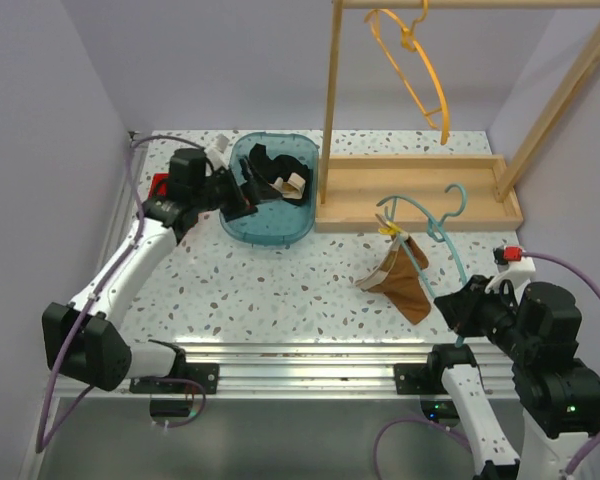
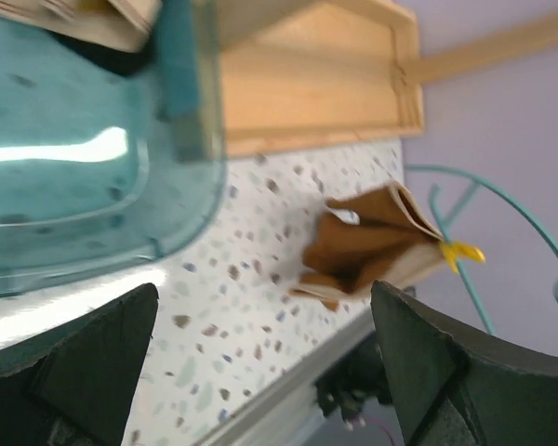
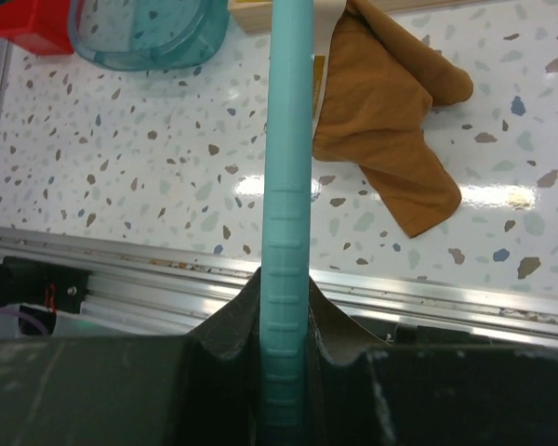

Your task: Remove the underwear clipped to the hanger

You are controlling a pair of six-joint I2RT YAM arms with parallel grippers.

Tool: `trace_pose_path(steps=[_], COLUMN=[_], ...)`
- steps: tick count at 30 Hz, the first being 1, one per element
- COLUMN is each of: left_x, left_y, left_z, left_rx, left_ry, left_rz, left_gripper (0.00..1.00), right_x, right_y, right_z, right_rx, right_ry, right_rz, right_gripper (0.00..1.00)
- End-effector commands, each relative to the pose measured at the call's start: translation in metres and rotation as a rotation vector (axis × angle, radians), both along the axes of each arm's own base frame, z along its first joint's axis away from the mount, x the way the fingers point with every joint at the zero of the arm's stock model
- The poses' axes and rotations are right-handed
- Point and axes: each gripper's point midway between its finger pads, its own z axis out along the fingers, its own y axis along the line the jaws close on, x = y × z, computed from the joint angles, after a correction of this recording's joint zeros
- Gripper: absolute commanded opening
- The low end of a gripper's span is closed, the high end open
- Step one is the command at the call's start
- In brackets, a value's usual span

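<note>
The rust-brown underwear hangs from a yellow clip on a teal hanger, its lower end resting on the table. My right gripper is shut on the hanger's bar, and the brown cloth lies just beyond it. The black underwear with a beige waistband lies inside the teal basket. Over the basket's near-left rim, my left gripper stands open and holds nothing. The left wrist view shows bare table between its jaws, with the brown underwear further off.
A wooden rack with a tray base stands at the back right, and an orange hanger hangs from its top bar. A red object sits by the left arm. Metal rails run along the table's near edge.
</note>
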Motion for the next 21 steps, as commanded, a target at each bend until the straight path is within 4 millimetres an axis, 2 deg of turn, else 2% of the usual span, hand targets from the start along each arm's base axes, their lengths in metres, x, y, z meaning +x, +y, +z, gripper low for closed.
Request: trace_pose_path(steps=[1,2,3,4,5,6,8,9,11,12,13,14,16,21], left_x=[-0.020,-0.027,-0.037,-0.038,-0.042,-0.050,-0.055,-0.062,-0.068,-0.075,-0.076,-0.081,-0.084,-0.091], left_y=[-0.076,-0.091,-0.115,-0.128,-0.139,-0.158,-0.179,-0.194,-0.210,-0.223,-0.230,-0.240,-0.252,-0.272], left_z=[0.028,0.033,0.026,0.035,0.035,0.026,0.032,0.024,0.028,0.020,0.025,0.018,0.024,0.021], left_rx=[-0.198,-0.223,-0.232,-0.262,-0.277,-0.284,-0.338,-0.345,-0.397,-0.400,-0.422,-0.425,-0.464,-0.504], left_ry=[-0.014,-0.015,0.018,0.016,0.026,0.060,0.062,0.094,0.110,0.136,0.142,0.168,0.183,0.235], left_rz=[-0.176,-0.219,-0.277,-0.295,-0.318,-0.363,-0.391,-0.417,-0.446,-0.467,-0.475,-0.493,-0.501,-0.506], left_gripper=[1.00,1.00,1.00,1.00,1.00,1.00,1.00,1.00,1.00,1.00,1.00,1.00,1.00,1.00], right_x=[0.002,0.002,0.001,0.000,0.000,-0.001,-0.003,-0.004,-0.005,-0.006,-0.006,-0.007,-0.007,-0.010], right_y=[0.020,0.021,0.022,0.023,0.024,0.024,0.023,0.023,0.022,0.022,0.022,0.021,0.021,0.019], right_z=[0.012,0.011,0.010,0.009,0.008,0.008,0.007,0.005,0.003,0.001,-0.001,-0.002,-0.005,-0.010], right_rx=[0.060,0.061,0.060,0.064,0.063,0.062,0.058,0.054,0.052,0.050,0.048,0.044,0.039,0.027], right_ry=[-0.067,-0.065,-0.063,-0.060,-0.057,-0.057,-0.061,-0.057,-0.062,-0.061,-0.057,-0.060,-0.053,-0.051], right_rz=[0.110,0.118,0.124,0.136,0.138,0.139,0.140,0.140,0.140,0.139,0.138,0.139,0.142,0.142], right_gripper=[0.00,0.00,0.00,0.00,0.00,0.00,0.00,0.00,0.00,0.00,0.00,0.00,0.00,0.00])
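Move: The yellow clip pinning the brown underwear to the teal hanger hangs about 29 cm right of the open left hand, some 7 cm back and 3 cm lower. The brown underwear's middle is roughly 12 cm back, 31 cm right and 14 cm below that hand; the blue bin's middle is about 11 cm ahead, straight in line, some 22 cm below. From the right hand, shut on the hanger, the clip is 18 cm forward, 17 cm left and slightly lower, perhaps 4 cm. The yellow clip is what the left hand sweeps to: about 26 cm right and 9 cm back, fast then easing off, fingers staying wide open while the wrist turns some 25 degrees clockwise and rolls its left side down, bringing the fingertips up to the clip without closing. The right hand keeps its grip on the hanger, shifting it a couple of centimetres left, then down and slightly back. ##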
